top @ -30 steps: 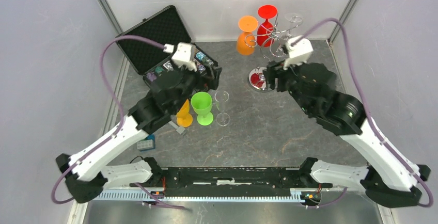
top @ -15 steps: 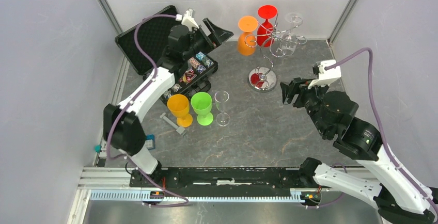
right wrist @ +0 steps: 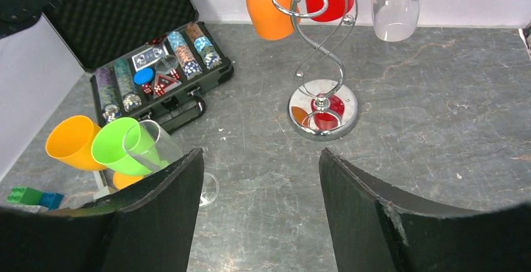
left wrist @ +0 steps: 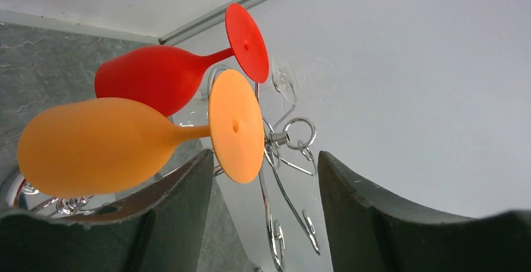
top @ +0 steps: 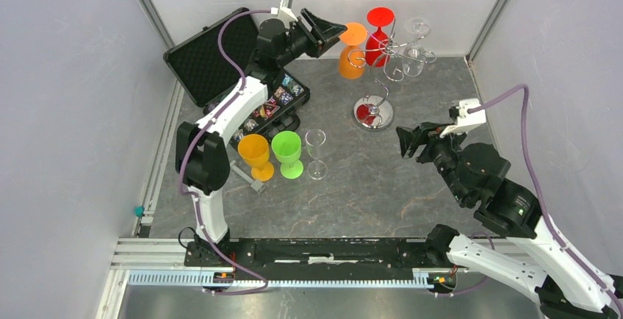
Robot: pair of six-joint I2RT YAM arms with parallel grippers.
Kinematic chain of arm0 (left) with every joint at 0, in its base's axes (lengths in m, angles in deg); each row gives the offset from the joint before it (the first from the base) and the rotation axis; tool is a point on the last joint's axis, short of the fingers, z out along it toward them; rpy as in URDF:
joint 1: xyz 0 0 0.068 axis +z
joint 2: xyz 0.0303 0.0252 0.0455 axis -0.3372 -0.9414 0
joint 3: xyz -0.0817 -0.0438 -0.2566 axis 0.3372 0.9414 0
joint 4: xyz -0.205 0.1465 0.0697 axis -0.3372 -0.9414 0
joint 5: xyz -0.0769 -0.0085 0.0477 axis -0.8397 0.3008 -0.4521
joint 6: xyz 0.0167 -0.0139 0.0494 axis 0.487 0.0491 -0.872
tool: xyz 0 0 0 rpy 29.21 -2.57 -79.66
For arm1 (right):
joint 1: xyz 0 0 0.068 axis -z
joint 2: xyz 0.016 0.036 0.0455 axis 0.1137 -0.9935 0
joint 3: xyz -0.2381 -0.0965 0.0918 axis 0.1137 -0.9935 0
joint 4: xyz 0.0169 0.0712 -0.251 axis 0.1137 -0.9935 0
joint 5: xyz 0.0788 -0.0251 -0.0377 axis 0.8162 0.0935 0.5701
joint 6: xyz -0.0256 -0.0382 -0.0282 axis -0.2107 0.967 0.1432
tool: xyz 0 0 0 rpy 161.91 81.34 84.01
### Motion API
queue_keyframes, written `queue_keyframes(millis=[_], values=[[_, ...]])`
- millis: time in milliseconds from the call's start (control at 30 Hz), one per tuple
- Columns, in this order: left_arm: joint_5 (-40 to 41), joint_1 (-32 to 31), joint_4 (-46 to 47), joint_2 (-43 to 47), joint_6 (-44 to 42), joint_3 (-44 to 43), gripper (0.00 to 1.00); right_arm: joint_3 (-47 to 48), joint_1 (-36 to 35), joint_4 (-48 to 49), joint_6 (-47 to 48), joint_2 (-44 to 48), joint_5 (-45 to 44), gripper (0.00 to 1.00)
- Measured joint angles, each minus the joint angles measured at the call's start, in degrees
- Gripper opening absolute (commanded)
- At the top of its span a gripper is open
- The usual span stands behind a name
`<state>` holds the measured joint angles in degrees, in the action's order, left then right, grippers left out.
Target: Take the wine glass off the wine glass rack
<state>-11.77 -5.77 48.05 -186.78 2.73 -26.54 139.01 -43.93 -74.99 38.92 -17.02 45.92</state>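
The wine glass rack [top: 375,76] is a chrome wire stand on a round shiny base [right wrist: 323,110]. An orange wine glass [top: 351,53], a red one [top: 378,34] and a clear one [top: 416,48] hang from it upside down. My left gripper [top: 332,32] reaches the orange glass's foot from the left. In the left wrist view the orange foot disc [left wrist: 237,125] sits just inside the left finger [left wrist: 181,215], the jaws open and not touching it. My right gripper [top: 411,141] is open over the table, right of the base, holding nothing.
An orange glass [top: 255,153], a green glass [top: 288,153] and a clear glass [top: 316,153] stand upright left of centre. An open black case of poker chips [top: 242,69] lies at the back left. White walls close the back and sides.
My left arm swung from over the standing glasses up to the rack's orange glass, its jaws narrowing. My right arm drew back from the rack toward the near right.
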Motion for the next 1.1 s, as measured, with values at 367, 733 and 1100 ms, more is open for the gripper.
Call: queue_keyframes(millis=[367,733,1100], values=[[7.1,-2.8,-8.6,-3.4,-0.1,-6.0,0.52,-1.2,0.0,1.3,-0.7,4.0,-0.7,0.70],[8.5,-3.6,-10.9,-4.6,-0.1,-7.0,0.08,-3.0,0.0,1.6,-1.8,6.1,-1.1,0.67],[8.7,-3.7,-8.1,-4.2,3.1,-6.4,0.02,-4.0,0.0,1.9,-2.3,6.4,-1.9,0.67]])
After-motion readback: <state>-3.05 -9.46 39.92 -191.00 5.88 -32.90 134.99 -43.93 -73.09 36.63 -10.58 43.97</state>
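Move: The foot of the upside-down orange wine glass lies just off the left fingertips, about 3 cm ahead, 5 cm to the right and 3 cm below. The red glass's foot sits some 7 cm ahead and 12 cm to the right, at the same height; the rack's wire top is level ahead, roughly 14 cm right and 4 cm lower. From the right hand the orange foot is about 27 cm ahead and 13 cm left, near its own height. The left fingers pinch the near rim of the orange glass's foot, one pad above and one below, closing from wide to almost shut. To get there the hand sinks about 3 cm while easing 2–3 cm right and a little forward, fingertips tipping down slightly; once closed, the hand starts up by about 1.5 cm with the rim held. ##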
